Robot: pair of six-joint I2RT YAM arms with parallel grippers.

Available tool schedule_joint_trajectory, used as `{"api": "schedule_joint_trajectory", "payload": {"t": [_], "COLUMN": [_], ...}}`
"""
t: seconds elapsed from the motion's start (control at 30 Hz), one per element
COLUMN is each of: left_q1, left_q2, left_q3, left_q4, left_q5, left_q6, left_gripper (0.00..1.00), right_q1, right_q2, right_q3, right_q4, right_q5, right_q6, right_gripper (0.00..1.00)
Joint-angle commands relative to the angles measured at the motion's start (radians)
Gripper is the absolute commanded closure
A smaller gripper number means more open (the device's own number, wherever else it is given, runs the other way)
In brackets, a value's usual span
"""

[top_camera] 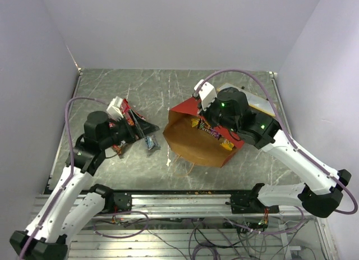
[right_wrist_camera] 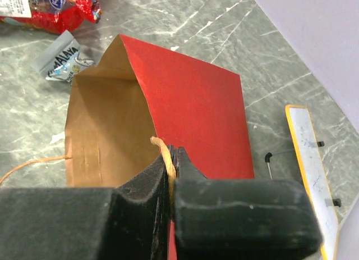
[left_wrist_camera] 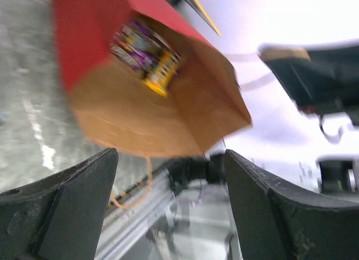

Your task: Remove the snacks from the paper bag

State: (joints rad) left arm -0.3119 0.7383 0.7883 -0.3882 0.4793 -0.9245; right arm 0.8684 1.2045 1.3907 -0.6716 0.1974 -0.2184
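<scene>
The brown paper bag (top_camera: 193, 142) with red side panels hangs tipped over the table, its mouth facing left. A purple wrapper (top_camera: 206, 131) and a yellow-orange packet (top_camera: 226, 144) show inside it, and the left wrist view sees them (left_wrist_camera: 147, 53) deep in the bag (left_wrist_camera: 168, 114). My right gripper (right_wrist_camera: 173, 159) is shut on the bag's thin loop handle at the rim. Left of the bag, my left gripper (top_camera: 146, 126) stands open and empty, pointing at the mouth. A silver-blue packet (top_camera: 150, 142) and a red chip bag (right_wrist_camera: 53, 10) lie on the table outside.
A flat white board with a yellow edge (right_wrist_camera: 311, 159) lies right of the bag, behind my right arm. The second loop handle (top_camera: 182, 167) trails over the table toward the metal rail (top_camera: 179, 197). Walls close in the table on the left, back and right.
</scene>
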Motion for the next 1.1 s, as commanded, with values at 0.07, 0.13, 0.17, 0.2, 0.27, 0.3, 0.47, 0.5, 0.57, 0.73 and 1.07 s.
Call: {"api": "schedule_joint_trajectory", "payload": {"t": [0.07, 0.13, 0.17, 0.2, 0.27, 0.3, 0.47, 0.5, 0.57, 0.73, 1.07], "left_q1": [-0.37, -0.493, -0.554, -0.61, -0.697, -0.733, -0.863, -0.868, -0.87, -0.873, -0.92], "left_q2": [-0.018, 0.033, 0.063, 0.098, 0.18, 0.216, 0.396, 0.427, 0.478, 0.589, 0.769], "left_q3": [-0.053, -0.029, -0.014, 0.001, 0.041, 0.06, 0.144, 0.155, 0.169, 0.211, 0.201], "left_q4": [0.283, 0.304, 0.31, 0.313, 0.321, 0.334, 0.376, 0.377, 0.397, 0.439, 0.67], "left_q5": [-0.171, -0.249, -0.291, -0.329, -0.388, -0.407, -0.513, -0.525, -0.545, -0.578, -0.732], "left_q6": [0.026, 0.092, 0.141, 0.194, 0.328, 0.388, 0.682, 0.719, 0.799, 0.945, 1.095], "left_gripper": [0.12, 0.12, 0.13, 0.13, 0.16, 0.18, 0.24, 0.26, 0.35, 0.41, 0.46], "right_q1": [0.006, 0.006, 0.006, 0.006, 0.007, 0.007, 0.006, 0.006, 0.007, 0.006, 0.006], "right_q2": [-0.04, -0.047, -0.052, -0.053, -0.056, -0.056, -0.051, -0.053, -0.058, -0.06, -0.055], "right_q3": [0.022, 0.029, 0.032, 0.04, 0.058, 0.067, 0.091, 0.089, 0.083, 0.099, 0.103], "right_q4": [-0.002, 0.008, 0.013, 0.016, 0.022, 0.023, 0.014, 0.017, 0.025, 0.022, 0.029], "right_q5": [0.057, 0.07, 0.077, 0.084, 0.098, 0.104, 0.095, 0.094, 0.097, 0.108, 0.12], "right_q6": [0.054, 0.044, 0.04, 0.038, 0.033, 0.033, 0.053, 0.055, 0.065, 0.083, 0.096], "right_gripper": [1.0, 1.0, 1.0, 1.0, 1.0, 1.0, 1.0, 1.0, 1.0, 1.0, 1.0]}}
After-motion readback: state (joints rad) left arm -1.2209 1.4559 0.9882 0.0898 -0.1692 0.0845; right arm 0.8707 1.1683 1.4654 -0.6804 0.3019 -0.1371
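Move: Ahead and to the right of the left hand, the snacks deep in the paper bag lie about 26 cm right, 8 cm farther out and some 22 cm below; the bag's mouth is nearer, 18 cm right, level in reach and 17 cm down. The yellow M&M's pack sits some 33 cm right and 3 cm out. The silver packet is nearly under the hand, 5 cm ahead. From the right hand the snacks lie 8 cm right, 3 cm ahead and 27 cm below. Swinging about 22 cm right towards the paper bag's mouth, the left hand first draws back, then curves forward again while sinking to some 8 cm below its start. It rolls about 75 degrees around its pointing line, clockwise seen from behind, and the fingers narrow from nearly wide to half open. The right hand keeps the bag's handle pinched and lifts it some 4 cm. ##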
